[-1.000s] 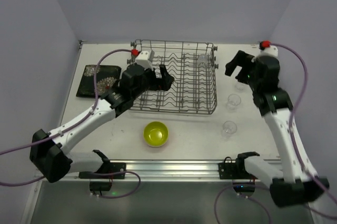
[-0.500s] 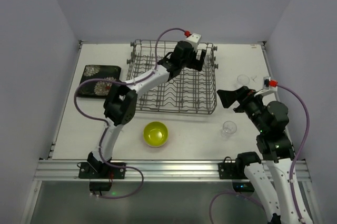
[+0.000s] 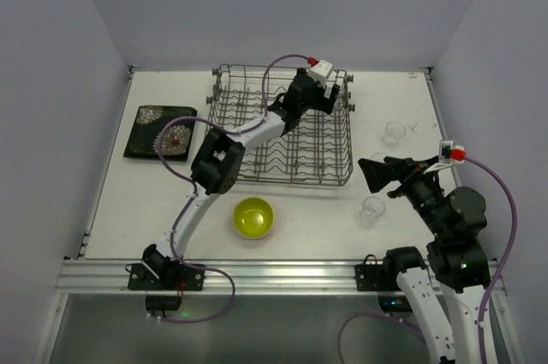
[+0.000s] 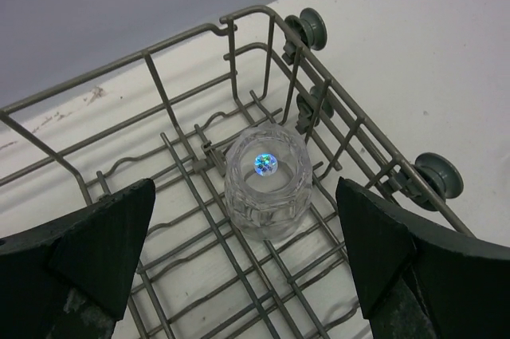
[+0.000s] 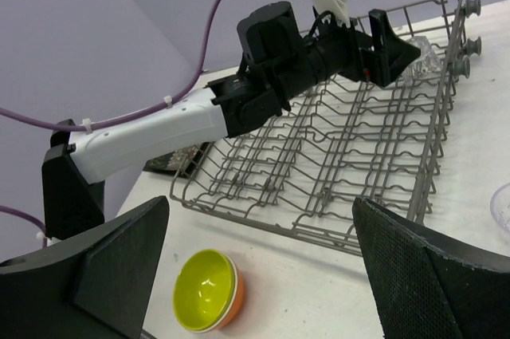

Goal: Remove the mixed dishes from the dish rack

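Observation:
The grey wire dish rack (image 3: 257,137) stands mid-table. One clear glass (image 4: 267,181) sits upside down in its far right corner, also glimpsed in the right wrist view (image 5: 424,53). My left gripper (image 4: 245,195) hovers open over it, a finger on either side, not touching; from above the gripper (image 3: 325,100) hides the glass. My right gripper (image 3: 377,174) is open and empty right of the rack. Three glasses (image 3: 394,132) (image 3: 371,208) stand on the table there. The yellow-green bowl (image 5: 199,287) is nested in the orange bowl (image 5: 236,307). A black flowered plate (image 3: 160,131) lies at the left.
The left arm (image 5: 159,128) stretches diagonally across the rack (image 5: 358,155). The stacked bowls (image 3: 253,217) sit in front of the rack near the front rail (image 3: 274,271). A glass rim (image 5: 502,207) shows at the right edge of the right wrist view.
The left arm swung from the rack's left side to its far right corner, over the glass. The right arm pulled back toward the near right. Both grippers stayed open.

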`<state>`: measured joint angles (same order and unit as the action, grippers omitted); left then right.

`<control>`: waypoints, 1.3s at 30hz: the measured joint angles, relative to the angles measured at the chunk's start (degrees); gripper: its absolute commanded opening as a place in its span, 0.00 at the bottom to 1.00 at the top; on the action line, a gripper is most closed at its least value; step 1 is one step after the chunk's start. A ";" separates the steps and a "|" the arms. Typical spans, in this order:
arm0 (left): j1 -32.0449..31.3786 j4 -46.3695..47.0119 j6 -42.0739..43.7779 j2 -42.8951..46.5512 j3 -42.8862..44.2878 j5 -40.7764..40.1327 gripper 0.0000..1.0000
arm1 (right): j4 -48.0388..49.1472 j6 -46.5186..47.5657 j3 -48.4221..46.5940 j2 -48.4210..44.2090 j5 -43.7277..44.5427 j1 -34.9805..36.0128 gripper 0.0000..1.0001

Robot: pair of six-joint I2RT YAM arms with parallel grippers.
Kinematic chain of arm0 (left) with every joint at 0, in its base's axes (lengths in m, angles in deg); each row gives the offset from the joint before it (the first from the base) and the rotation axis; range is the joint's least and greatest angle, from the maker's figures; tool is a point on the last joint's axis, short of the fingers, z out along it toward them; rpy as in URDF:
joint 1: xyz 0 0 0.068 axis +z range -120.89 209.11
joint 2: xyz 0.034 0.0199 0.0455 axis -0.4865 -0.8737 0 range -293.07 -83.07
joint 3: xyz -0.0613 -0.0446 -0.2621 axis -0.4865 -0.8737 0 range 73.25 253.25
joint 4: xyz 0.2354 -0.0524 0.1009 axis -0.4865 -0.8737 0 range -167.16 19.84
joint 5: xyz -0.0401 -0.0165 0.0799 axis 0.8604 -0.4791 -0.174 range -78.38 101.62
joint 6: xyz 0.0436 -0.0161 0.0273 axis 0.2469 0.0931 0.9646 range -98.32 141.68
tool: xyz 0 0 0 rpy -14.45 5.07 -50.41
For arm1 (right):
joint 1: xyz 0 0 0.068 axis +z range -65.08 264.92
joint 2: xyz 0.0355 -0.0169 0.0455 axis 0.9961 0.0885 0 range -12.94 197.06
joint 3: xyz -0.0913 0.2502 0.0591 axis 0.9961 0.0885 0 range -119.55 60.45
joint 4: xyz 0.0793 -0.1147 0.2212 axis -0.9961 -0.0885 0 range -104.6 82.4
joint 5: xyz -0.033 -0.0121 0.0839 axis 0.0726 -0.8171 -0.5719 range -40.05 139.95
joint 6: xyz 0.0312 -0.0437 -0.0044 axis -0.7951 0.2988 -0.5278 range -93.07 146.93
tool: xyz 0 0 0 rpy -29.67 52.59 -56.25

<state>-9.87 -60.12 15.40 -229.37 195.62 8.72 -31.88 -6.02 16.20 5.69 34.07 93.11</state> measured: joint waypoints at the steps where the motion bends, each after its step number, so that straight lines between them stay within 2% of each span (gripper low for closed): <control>1: 0.13 1.22 0.11 -0.20 0.00 0.20 1.00 | -0.31 0.04 -0.28 0.39 -0.35 0.02 0.99; 9: 0.35 6.19 1.25 -5.84 6.51 1.11 0.97 | -0.61 -0.04 -1.09 1.99 -4.17 0.00 0.99; 22: 0.33 9.62 1.46 -12.55 9.73 1.03 0.80 | -0.57 -0.52 -1.11 1.51 -8.17 0.00 0.99; 30: 0.17 12.44 1.36 -13.29 10.43 1.86 0.48 | -0.57 -0.48 -1.11 1.49 -8.83 0.02 0.99; 32: -0.04 12.87 1.38 -13.29 10.56 2.08 0.37 | -0.57 -0.48 -1.11 1.49 -9.20 0.00 0.99; 34: -0.13 13.22 1.36 -13.29 10.56 2.16 0.31 | -0.55 -0.48 -1.11 1.49 -9.22 0.00 0.99; 39: -1.01 14.34 1.44 -13.29 9.90 1.22 0.06 | -0.52 -0.48 -1.11 1.49 -9.22 0.00 0.99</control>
<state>-10.88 -45.78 16.84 -242.66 205.52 9.95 -32.40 -6.50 15.09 7.18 24.85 93.11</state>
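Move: The last glass stands in the rack's far right corner, about 4 cm ahead of the open left gripper, 3 cm to its right and some 4 cm below. The rack's right wall is roughly 8 cm to the gripper's right and 2 cm ahead; outside it the nearest table glass stands some 24 cm right, 7 cm back and 8 cm lower. From the right gripper the rack glass lies about 40 cm ahead, 5 cm left and 24 cm below. Bring the left gripper forward and a little right over the glass, rising slightly at first, then lower it about 4 cm so the pads straddle the glass. Close to roughly half open until the pads pinch its sides, tipping the fingertips up some 10 degrees and easing about a centimetre up and to the right. Meanwhile shift the empty right gripper 2 to 3 cm left and slightly back, turning it counter-clockwise. ##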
